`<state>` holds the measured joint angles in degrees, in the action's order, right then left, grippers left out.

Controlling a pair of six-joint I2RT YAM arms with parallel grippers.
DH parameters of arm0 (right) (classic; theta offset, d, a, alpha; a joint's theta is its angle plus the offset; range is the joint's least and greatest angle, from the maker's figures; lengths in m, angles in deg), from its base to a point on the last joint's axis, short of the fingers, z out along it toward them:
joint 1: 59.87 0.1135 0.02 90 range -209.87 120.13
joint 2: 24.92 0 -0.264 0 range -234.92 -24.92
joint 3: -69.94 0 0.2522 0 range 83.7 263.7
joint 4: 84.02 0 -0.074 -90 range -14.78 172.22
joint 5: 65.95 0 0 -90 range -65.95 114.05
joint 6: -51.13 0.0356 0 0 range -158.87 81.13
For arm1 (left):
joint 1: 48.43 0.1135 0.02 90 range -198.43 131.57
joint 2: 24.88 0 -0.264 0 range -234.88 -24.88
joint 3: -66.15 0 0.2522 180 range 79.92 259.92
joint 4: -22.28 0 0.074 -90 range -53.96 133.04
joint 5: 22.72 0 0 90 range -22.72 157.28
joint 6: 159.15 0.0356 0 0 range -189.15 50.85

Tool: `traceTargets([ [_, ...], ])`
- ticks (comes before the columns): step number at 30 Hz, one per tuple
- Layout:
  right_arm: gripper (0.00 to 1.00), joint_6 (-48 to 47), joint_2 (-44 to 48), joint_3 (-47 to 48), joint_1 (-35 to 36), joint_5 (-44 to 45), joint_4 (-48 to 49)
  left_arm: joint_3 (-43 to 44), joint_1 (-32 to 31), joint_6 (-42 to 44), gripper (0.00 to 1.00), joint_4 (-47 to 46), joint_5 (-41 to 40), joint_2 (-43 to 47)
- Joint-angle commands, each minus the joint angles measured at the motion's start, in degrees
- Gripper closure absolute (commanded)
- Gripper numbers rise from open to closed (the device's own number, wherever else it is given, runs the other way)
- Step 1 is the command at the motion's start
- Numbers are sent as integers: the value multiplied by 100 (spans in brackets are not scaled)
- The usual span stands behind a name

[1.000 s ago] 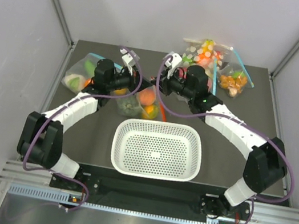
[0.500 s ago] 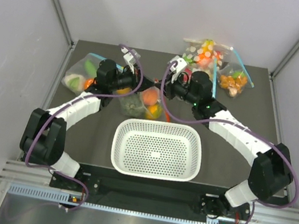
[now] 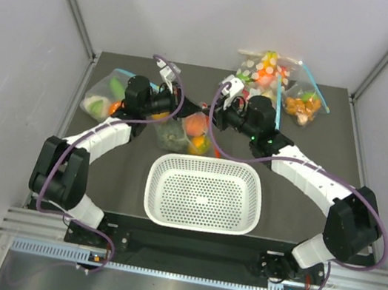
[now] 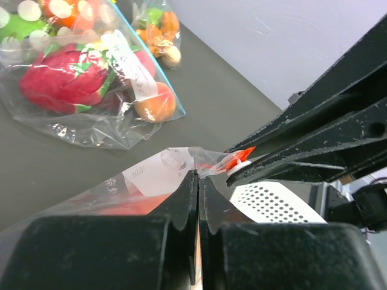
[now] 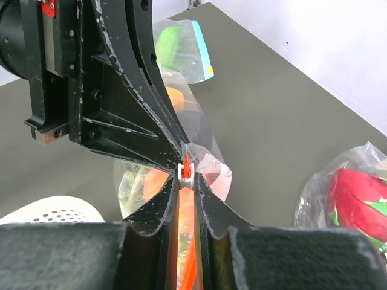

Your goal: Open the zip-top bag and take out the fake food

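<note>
The zip-top bag (image 3: 185, 133) hangs between my two grippers behind the basket, its red-orange strip running down from its mouth. Through the plastic I see the fake food: an orange-red peach (image 3: 196, 124), a dark green melon (image 3: 170, 135) and a yellow-orange piece (image 3: 196, 144). My left gripper (image 4: 198, 175) is shut on the bag's top edge (image 4: 158, 175) beside its label. Tip to tip with it, my right gripper (image 5: 186, 174) is shut on the white slider (image 5: 186, 171) of the zip. In the top view the left gripper (image 3: 184, 106) and the right gripper (image 3: 209, 110) nearly touch.
A white perforated basket (image 3: 204, 192) stands just in front of the bag. A blue-zipped bag of toy food (image 3: 105, 93) lies at the left under my left arm. Two more blue-zipped bags (image 3: 267, 71) (image 3: 303, 104) lie at the back right.
My right wrist has shifted slightly to the right and nearer, keeping hold of the slider. The left gripper has barely moved and the bag has turned a little.
</note>
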<state>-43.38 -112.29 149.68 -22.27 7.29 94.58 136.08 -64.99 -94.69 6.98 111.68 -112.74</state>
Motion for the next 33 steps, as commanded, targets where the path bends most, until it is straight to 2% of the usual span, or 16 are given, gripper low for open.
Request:
traceTargets([
  [1,100,-102,265,-94,-166,137,-94,334,328,-267,100,-908,348,-65],
  [8,100,-146,230,108,-315,50,-76,404,337,-329,100,-952,1139,-215],
  [13,100,-146,116,354,-420,-451,-111,343,337,-443,100,-1128,1317,-179],
  [20,100,73,1,205,-429,-1225,293,466,337,-935,100,-1638,1782,-373],
  [22,100,73,10,188,-429,-1286,311,475,355,-979,93,-1630,1835,-373],
  [23,100,65,27,188,-421,-1287,302,457,346,-927,81,-1568,1809,-347],
  [27,100,-14,98,205,-430,-1365,214,483,381,-392,58,-1076,1651,-110],
  [30,100,-50,133,205,-438,-1479,161,562,416,-381,49,-1067,1677,-109],
  [33,100,-58,124,188,-438,-1532,144,720,416,-478,46,-1163,1738,-231],
])
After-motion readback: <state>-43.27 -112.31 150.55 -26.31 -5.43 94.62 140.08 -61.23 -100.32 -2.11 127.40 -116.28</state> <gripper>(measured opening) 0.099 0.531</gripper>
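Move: My right fingers already hold the white slider at the bag's upper corner. It sits about 3 cm to the right of my left hand, level with it; my left fingers are shut on clear film just beside it. From my left hand, the peach in the bag hangs some 4 cm back, 1 cm left and 12 cm down. The basket's middle is around 21 cm back, 5 cm right and 18 cm down, and the dragon fruit bag about 8 cm forward, 13 cm right and 18 cm down. With my left hand pinching the film, I ease back about 1.5 cm while turning it some 10 degrees clockwise. Then I spread its fingers to about half open, letting go of the film, and rise to roughly 3 cm above where I began. My right hand keeps its grip on the slider, lifting about 1 cm and turning slightly counter-clockwise. ##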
